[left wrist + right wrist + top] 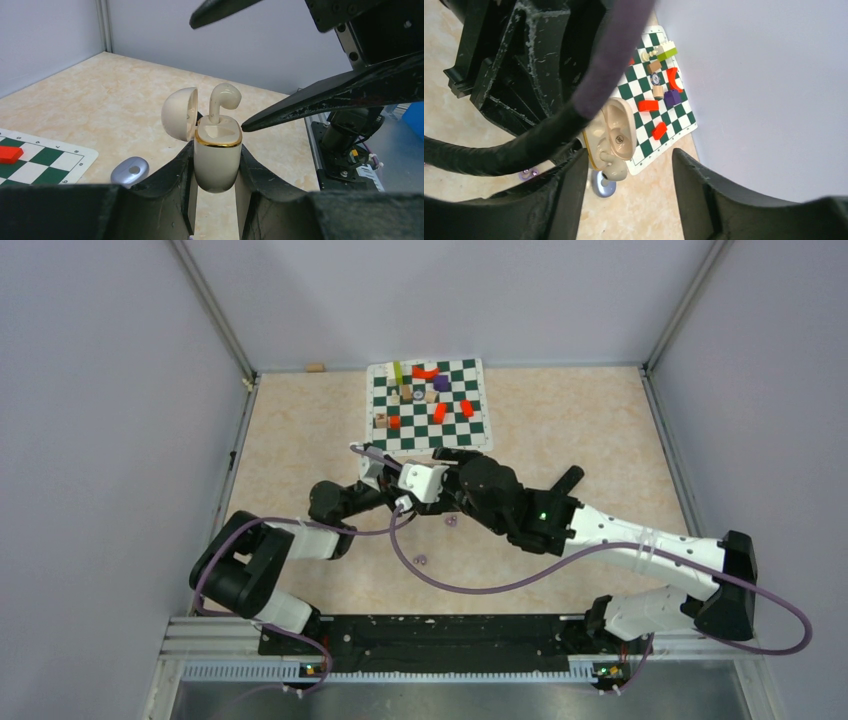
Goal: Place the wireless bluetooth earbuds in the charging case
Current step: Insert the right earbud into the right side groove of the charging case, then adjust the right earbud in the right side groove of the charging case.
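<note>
My left gripper (pixel 216 152) is shut on a cream charging case (pixel 216 165) with a gold rim, held upright above the table with its lid (pixel 179 112) swung open. A cream earbud (pixel 223 97) stands with its stem in one socket of the case, its head poking above the rim. My right gripper (pixel 630 159) is open, its fingers (pixel 300 105) spread on either side of the earbud and gripping nothing. One fingertip hovers just beside the gold rim. In the top view the case (pixel 425 480) sits between the two arms at mid-table. Two tiny purple pieces (pixel 450 521) lie on the table nearby.
A lavender oval object (pixel 130 171) lies on the table below the case. A green-and-white chessboard (pixel 385 435) with several coloured blocks lies at the back. A purple cable (pixel 480 585) loops across the near table. Walls enclose the table on three sides.
</note>
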### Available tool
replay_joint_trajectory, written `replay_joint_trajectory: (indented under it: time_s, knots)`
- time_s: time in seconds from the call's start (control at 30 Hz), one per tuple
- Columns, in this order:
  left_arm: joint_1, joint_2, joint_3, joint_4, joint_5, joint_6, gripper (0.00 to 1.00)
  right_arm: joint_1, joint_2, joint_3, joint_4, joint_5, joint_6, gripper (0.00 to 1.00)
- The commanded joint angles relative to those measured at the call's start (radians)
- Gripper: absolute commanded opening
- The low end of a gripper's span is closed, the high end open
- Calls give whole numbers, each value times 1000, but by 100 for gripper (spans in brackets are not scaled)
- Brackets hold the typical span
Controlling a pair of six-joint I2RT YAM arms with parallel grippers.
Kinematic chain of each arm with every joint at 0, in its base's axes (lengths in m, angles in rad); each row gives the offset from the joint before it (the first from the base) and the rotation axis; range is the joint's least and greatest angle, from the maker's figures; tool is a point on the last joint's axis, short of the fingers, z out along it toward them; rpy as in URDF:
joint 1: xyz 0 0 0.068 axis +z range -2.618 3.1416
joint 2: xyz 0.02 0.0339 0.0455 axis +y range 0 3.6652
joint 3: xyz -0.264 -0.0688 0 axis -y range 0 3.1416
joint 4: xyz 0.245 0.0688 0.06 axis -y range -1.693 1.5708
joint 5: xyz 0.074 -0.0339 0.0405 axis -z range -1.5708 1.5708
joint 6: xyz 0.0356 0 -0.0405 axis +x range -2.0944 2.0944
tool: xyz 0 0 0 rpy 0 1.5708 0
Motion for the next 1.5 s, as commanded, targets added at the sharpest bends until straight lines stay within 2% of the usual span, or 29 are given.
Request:
replay_joint_trajectory:
  time_s: [0.0,0.17,0.27,0.57,0.83,1.1,1.47]
  knots:
    - [12,-39,33,114,15,-14,0,13,1,95,-36,-8,32,69]
    - [22,-53,35,114,17,-21,0,-4,-2,168,-113,-67,87,84]
    - [24,-57,35,113,22,-24,0,-33,-6,220,-174,-144,138,89]
    - [36,-84,61,113,98,-83,0,-165,-84,270,-235,-290,224,91]
    - [40,-116,104,112,188,-174,0,-216,-200,173,-268,-338,88,94]
    - [40,-118,109,112,205,-183,0,-216,-165,105,-256,-379,65,94]
    - [38,-109,106,112,209,-184,0,-217,-102,138,-226,-441,140,95]
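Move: Just below the open right fingers, roughly 1 cm ahead and 1 cm left, is the earbud standing in the open charging case; the case's middle lies 3 cm left of that hand and 2 cm below. On the table, about 24 cm below the right hand, are the grey-blue oval, 4 cm ahead and 11 cm right, and purple beads, 7 cm back and 3 cm right. From the left hand, which holds the case, the earbud is about 2 cm right and 3 cm up. Backing off from the earbud, the right hand opens its already parted fingers nearly fully and climbs some 8 cm, swinging about 6 cm to the right on the way, then sinks most of that height again and eases 2 cm left, tipping slightly down. Meanwhile the left hand keeps its grip on the case, raising it 4 cm, drawing it 3 cm back and turning it some 10 degrees clockwise. ##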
